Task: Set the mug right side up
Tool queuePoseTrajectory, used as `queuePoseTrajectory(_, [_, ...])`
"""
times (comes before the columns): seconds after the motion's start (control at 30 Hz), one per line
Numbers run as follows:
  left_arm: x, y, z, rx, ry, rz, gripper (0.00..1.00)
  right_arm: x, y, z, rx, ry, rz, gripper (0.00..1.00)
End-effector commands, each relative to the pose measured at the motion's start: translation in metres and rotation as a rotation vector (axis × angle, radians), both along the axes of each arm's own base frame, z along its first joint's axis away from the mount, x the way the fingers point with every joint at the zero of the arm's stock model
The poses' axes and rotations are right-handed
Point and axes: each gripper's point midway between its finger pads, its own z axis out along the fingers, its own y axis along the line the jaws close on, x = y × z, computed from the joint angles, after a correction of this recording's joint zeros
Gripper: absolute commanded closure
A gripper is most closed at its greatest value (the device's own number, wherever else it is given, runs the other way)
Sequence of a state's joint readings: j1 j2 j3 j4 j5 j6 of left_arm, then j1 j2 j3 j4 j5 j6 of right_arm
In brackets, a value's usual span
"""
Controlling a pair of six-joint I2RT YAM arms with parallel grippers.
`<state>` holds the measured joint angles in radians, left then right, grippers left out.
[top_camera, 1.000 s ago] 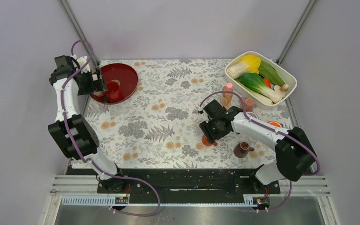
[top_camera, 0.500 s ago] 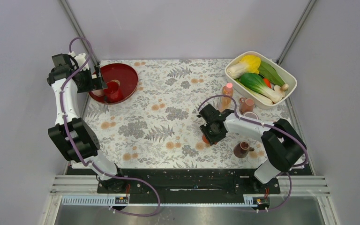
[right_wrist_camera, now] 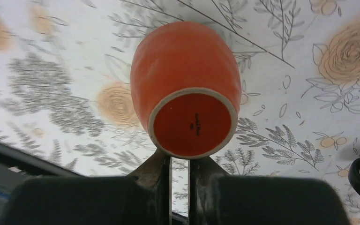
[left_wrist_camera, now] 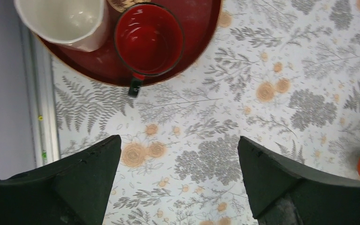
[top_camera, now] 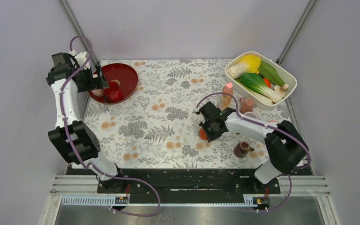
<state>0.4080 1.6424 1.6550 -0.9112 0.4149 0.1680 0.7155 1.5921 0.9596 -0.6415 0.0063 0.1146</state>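
Note:
The mug (left_wrist_camera: 61, 18) is pale pink with a whitish inside. It stands mouth up on the red tray (left_wrist_camera: 201, 42), beside a glossy red mug (left_wrist_camera: 147, 40). From above, the mug (top_camera: 98, 93) peeks out under my left gripper (top_camera: 97, 83). The left gripper (left_wrist_camera: 179, 140) is open and empty over the patterned cloth, just short of the tray. My right gripper (right_wrist_camera: 180, 157) is shut at the foot of an orange cup (right_wrist_camera: 185, 70), which is tipped with its base toward the wrist camera. The cup's base hides the fingertips. In the top view the orange cup (top_camera: 201, 134) shows at the right gripper (top_camera: 211, 127).
A white tub (top_camera: 288, 77) of vegetables stands at the back right. In front of it are a small bottle (top_camera: 227, 93) and a small pink cup (top_camera: 248, 104). A dark mauve mug (top_camera: 241, 150) stands near the front right, just in front of the right arm.
The right gripper's jaws closed at the orange cup, and gripper and cup shifted left and slightly away from the front edge. The left arm barely moved.

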Motion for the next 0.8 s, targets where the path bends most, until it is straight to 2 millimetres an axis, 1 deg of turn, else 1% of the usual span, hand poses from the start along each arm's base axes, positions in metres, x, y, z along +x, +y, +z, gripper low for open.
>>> queuePoseTrajectory(0.0, [-0.008,-0.046,0.056,-0.077,-0.116,-0.12,0.03,0.029,0.066,0.097,0.4,-0.221,0.042,1.0])
queuePoseTrajectory(0.03, [-0.011,-0.06,0.064,-0.113,-0.126,-0.152,0.04,0.034,0.078,0.119,0.494,-0.275,0.043,1.0])
queuePoseTrajectory(0.07, [-0.015,-0.077,0.074,-0.151,-0.138,-0.193,0.04,0.039,0.089,0.147,0.596,-0.339,0.04,1.0])
queuePoseTrajectory(0.17, [-0.032,-0.131,0.105,-0.264,-0.171,-0.344,0.04,0.055,0.115,0.219,0.841,-0.492,0.033,1.0])
queuePoseTrajectory(0.23, [-0.045,-0.167,0.13,-0.358,-0.201,-0.455,0.04,0.063,0.126,0.265,0.959,-0.574,0.035,1.0])
queuePoseTrajectory(0.3, [-0.062,-0.199,0.15,-0.46,-0.212,-0.564,0.04,0.068,0.135,0.306,1.07,-0.635,0.047,1.0])
queuePoseTrajectory(0.37, [-0.081,-0.229,0.166,-0.546,-0.201,-0.663,0.04,0.068,0.143,0.341,1.176,-0.68,0.07,1.0])
queuePoseTrajectory(0.4, [-0.091,-0.242,0.173,-0.58,-0.198,-0.717,0.04,0.067,0.146,0.355,1.222,-0.693,0.082,1.0])
queuePoseTrajectory(0.47, [-0.106,-0.261,0.184,-0.655,-0.192,-0.798,0.04,0.063,0.151,0.383,1.296,-0.709,0.108,1.0])
queuePoseTrajectory(0.53, [-0.116,-0.277,0.193,-0.721,-0.184,-0.849,0.04,0.061,0.156,0.397,1.326,-0.7,0.13,1.0])
queuePoseTrajectory(0.63, [-0.121,-0.289,0.203,-0.759,-0.192,-0.882,0.04,0.057,0.162,0.408,1.358,-0.686,0.154,1.0])
queuePoseTrajectory(0.77, [-0.124,-0.297,0.222,-0.754,-0.259,-0.924,0.1,0.054,0.17,0.409,1.349,-0.677,0.179,1.0])
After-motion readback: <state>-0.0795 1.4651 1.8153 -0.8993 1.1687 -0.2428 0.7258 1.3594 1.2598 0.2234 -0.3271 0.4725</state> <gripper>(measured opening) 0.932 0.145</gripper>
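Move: The right hand pinches the orange mug's handle, its rim-down body about 3 cm ahead and 2 cm left. The open left gripper it will meet is roughly 17 cm farther out, 52 cm left and 20 cm higher; the bottle stands some 18 cm ahead, 8 cm right. For the left hand, the orange mug lies about 50 cm right, 14 cm back and 20 cm below; the red mug, 5 cm ahead, 2 cm right and 18 cm below. Keeping its pinch on the handle, the right hand swings the orange mug up some 37 cm and left about 16 cm, a little forward too, rolling its down-pointing fingers up until they point left at the other gripper. Meanwhile the empty left hand leaves the tray, going right nearly 30 cm, up and somewhat back, turning clockwise and tilting to face the mug with its fingers still wide open. ##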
